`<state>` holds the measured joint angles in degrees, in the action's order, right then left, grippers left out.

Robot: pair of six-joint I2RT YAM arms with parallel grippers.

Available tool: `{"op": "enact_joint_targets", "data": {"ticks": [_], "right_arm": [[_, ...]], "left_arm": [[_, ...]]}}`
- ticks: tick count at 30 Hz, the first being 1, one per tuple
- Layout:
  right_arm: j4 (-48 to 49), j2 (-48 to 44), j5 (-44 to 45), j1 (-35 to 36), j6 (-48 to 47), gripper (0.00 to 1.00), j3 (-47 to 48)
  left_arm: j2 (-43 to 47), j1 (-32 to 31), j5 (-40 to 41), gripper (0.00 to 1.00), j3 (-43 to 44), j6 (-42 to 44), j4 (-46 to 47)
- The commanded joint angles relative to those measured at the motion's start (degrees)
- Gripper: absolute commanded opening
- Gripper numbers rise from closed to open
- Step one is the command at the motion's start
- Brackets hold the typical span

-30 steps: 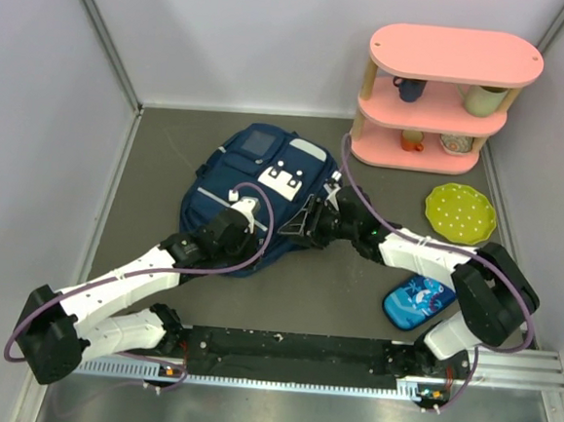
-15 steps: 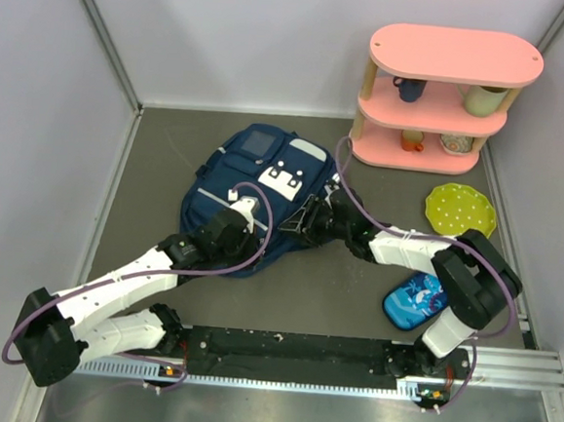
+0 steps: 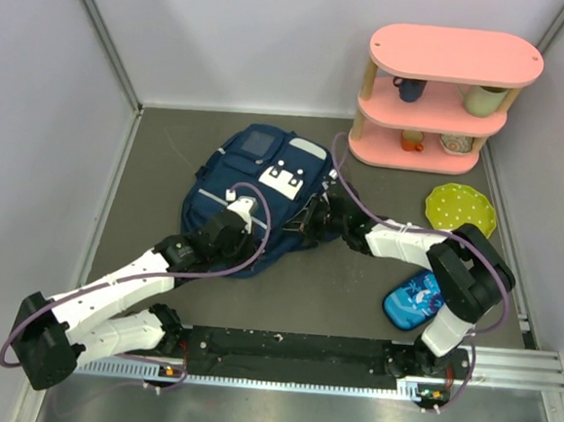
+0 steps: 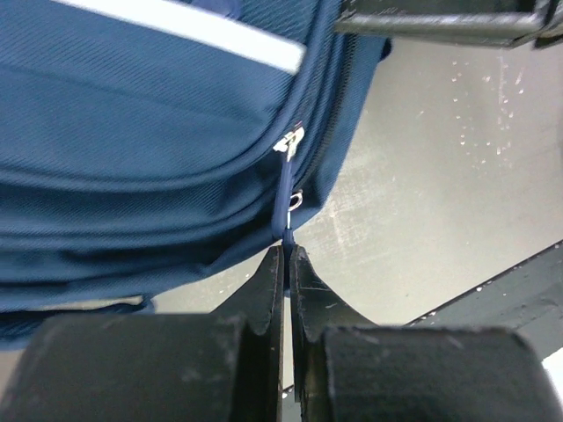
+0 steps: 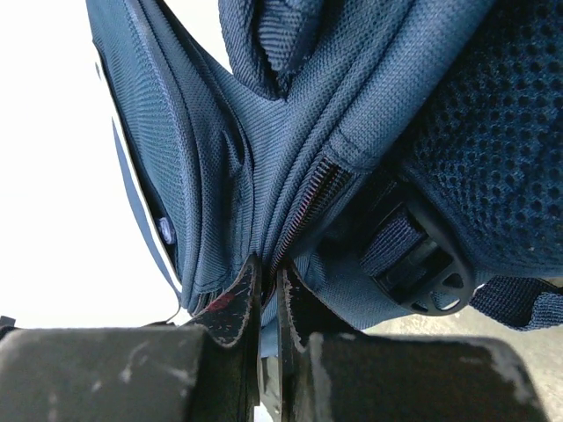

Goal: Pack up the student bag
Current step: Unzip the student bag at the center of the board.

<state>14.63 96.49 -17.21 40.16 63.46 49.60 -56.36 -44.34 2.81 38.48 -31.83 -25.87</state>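
The student bag (image 3: 251, 169), navy with white trims, lies flat on the grey table between both arms. My left gripper (image 3: 246, 211) rests over the bag's near part. In the left wrist view it (image 4: 287, 255) is shut on the blue pull tab (image 4: 286, 215) hanging from the zipper slider (image 4: 288, 142) on the bag's side (image 4: 132, 114). My right gripper (image 3: 305, 225) is at the bag's right edge. In the right wrist view it (image 5: 268, 272) is shut on a fold of the bag's fabric (image 5: 220, 132) beside the zipper teeth (image 5: 308, 202).
A pink three-tier shelf (image 3: 456, 54) with cups stands at the back right. In front of it lies a green dotted plate (image 3: 461, 211). A small blue cartoon-print pencil case (image 3: 415, 301) sits near the right arm's base. Grey walls close in both sides.
The right arm has reached further left to the bag's edge and its jaws have closed on the fabric. The left arm and its grip have stayed the same.
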Motion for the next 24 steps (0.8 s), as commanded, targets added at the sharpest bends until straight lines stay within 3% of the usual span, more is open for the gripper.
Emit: {"op": "enact_joint_targets", "data": {"ticks": [1, 6, 10, 16, 24], "right_arm": [[-3.46, -3.67, 3.06, -4.82, -5.36, 0.00, 3.74], [-7.42, -5.69, 1.49, -7.99, -9.32, 0.00, 5.24], [-9.62, -6.75, 1.48, -7.99, -11.43, 0.00, 5.50], [-12.60, -8.07, 1.66, -9.22, -14.68, 0.00, 6.38], [-13.76, -7.54, -2.21, -10.10, -16.97, 0.00, 7.87]], "left_arm": [[2.74, -0.84, 8.05, 0.00, 1.51, 0.11, -6.99], [2.04, -0.66, 19.15, 0.00, 1.77, -2.97, -14.99], [0.64, 2.39, 24.78, 0.00, 3.26, -2.97, -15.53], [-0.68, 15.57, 21.71, 0.00, 3.89, 4.32, -10.98], [-4.72, 23.24, 18.47, 0.00, 4.59, 9.51, -6.04]]}}
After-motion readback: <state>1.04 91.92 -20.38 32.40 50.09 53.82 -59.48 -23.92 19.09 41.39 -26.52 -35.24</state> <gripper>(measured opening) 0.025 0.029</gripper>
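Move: The left hand already grips the blue tab of a zipper pull at the student bag's near right corner; the near left corner, where the tab is taken, lies about 17 cm left and 4 cm ahead of this hand, a little lower. The white face patch is some 20 cm ahead and 6 cm right of the left hand. From the right hand, shut on the bag's right edge, the zipper pull is about 8 cm left and 5 cm back. Still pinching the zipper tab, the left hand drags it left along the bag's near edge for about 14 cm, bearing forward as well in the second half and turning counter-clockwise nearly 30 degrees with its left side rising. The right hand keeps its pinch on the bag's right edge and pulls the other way, some 5 cm right and a bit forward, tilting slightly. ##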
